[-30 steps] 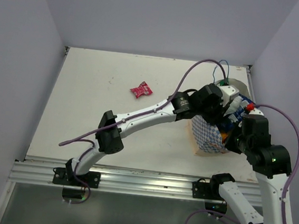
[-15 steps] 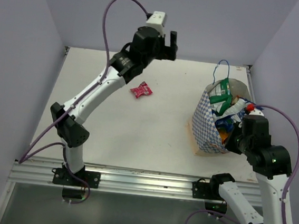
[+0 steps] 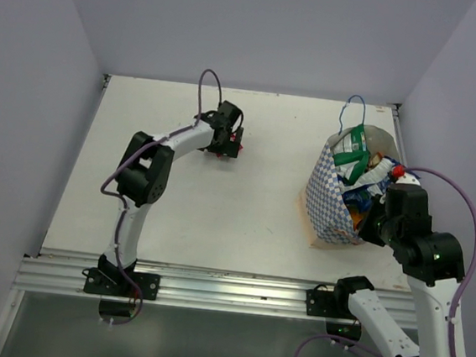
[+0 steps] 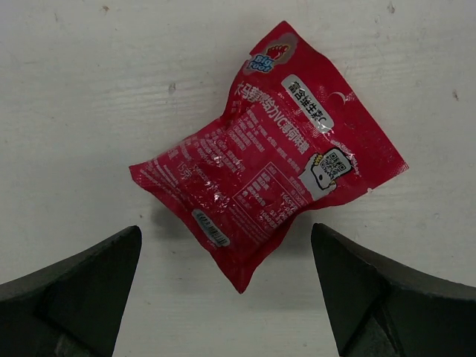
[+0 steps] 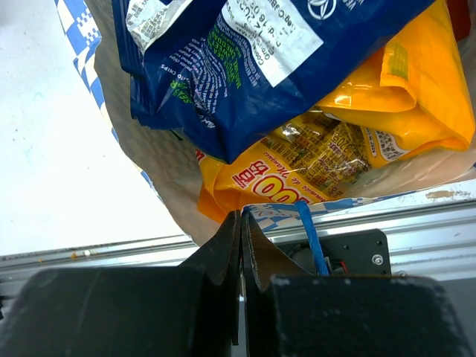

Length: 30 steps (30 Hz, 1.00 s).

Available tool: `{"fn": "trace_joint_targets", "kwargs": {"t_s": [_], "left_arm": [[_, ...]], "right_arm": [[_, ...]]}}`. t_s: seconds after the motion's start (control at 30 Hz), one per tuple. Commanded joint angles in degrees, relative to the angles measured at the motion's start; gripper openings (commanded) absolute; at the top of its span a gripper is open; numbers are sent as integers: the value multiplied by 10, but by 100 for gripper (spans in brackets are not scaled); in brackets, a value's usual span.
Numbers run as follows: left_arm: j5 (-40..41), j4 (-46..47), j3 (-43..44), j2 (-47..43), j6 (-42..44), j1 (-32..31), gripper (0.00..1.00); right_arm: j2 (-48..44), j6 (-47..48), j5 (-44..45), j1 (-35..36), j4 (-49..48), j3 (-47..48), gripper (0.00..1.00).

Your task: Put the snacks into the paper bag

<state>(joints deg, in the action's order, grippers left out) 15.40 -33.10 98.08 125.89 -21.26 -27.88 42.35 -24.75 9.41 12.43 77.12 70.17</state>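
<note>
A small pink-red snack packet (image 4: 268,171) lies flat on the white table at the back centre. My left gripper (image 3: 227,139) hovers right over it and covers most of it in the top view. In the left wrist view the left gripper (image 4: 225,232) stands open, one finger on each side of the packet's lower corner, apart from it. At the right stands the checkered paper bag (image 3: 329,200), holding a green-white packet (image 3: 355,143), a blue packet (image 5: 245,67) and orange packets (image 5: 401,89). My right gripper (image 5: 240,216) is shut on the bag's near rim (image 5: 335,207).
A tan board (image 3: 307,227) sticks out from under the bag. The bag's blue cord handle (image 3: 352,109) stands up at its far side. An aluminium rail (image 3: 211,286) runs along the near table edge. Walls close in the left, back and right sides.
My left arm has left the bag, swung up and across, and come down over the pink packet; its jaws have opened. The right arm and the bag have stayed put.
</note>
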Motion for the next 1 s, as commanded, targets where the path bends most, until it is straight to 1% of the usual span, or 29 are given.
{"fn": "trace_joint_targets", "kwargs": {"t_s": [0.0,0.07,0.23,0.47,0.5,0.6,0.63,0.7,0.73,0.77,0.8,0.9,0.97], "left_arm": [[-5,54,-15,-35,11,-3,100],[-11,60,-31,-28,19,-3,100],[-14,109,-77,-41,28,-3,100],[-19,124,-67,-27,30,-3,100],[-21,128,-62,-24,31,-3,99],[-25,128,-52,-13,32,-3,89],[-25,126,-50,-9,31,-3,70],[-20,118,-41,1,28,-3,37],[-19,117,-40,4,28,-3,12],[-17,111,-38,10,27,-3,2],[-14,109,-37,10,26,-3,0],[-13,107,-44,-4,20,-3,0],[-25,128,-57,-40,17,-5,0]], "right_arm": [[4,11,-12,2,41,9,0],[8,14,-13,2,39,8,0],[16,19,-20,2,35,6,0],[22,23,-28,2,30,2,0],[24,23,-28,1,30,2,0],[25,23,-27,2,33,2,0],[24,23,-28,1,34,1,0],[23,23,-27,2,36,1,0],[22,23,-26,1,37,1,0],[21,23,-27,2,37,-1,0],[20,23,-27,2,39,0,0],[19,23,-28,2,40,-2,0],[19,21,-29,2,39,-4,0]]}}
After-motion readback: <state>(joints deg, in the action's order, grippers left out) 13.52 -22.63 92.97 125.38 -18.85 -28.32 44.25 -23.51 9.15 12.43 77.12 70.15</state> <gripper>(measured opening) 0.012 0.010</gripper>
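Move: The small red snack packet lies flat on the table just beyond the left hand's open fingers, its middle about 3 cm ahead, 1 cm to the right and 1 cm below. The paper bag stands roughly 38 cm to that hand's right and 19 cm nearer the base, its middle some 10 cm higher. From the right hand, which is shut on the bag's near rim, the packet is about 34 cm ahead, 36 cm left and 22 cm down. The red packet gets pinched at its near corner: the left hand, fingers wide open, sinks about 1 cm, then eases some 1.5 cm right and 1 cm forward over the table, the fingers swinging slightly towards pointing forward, and shuts fully on the film. The right hand keeps its hold on the bag's rim. ##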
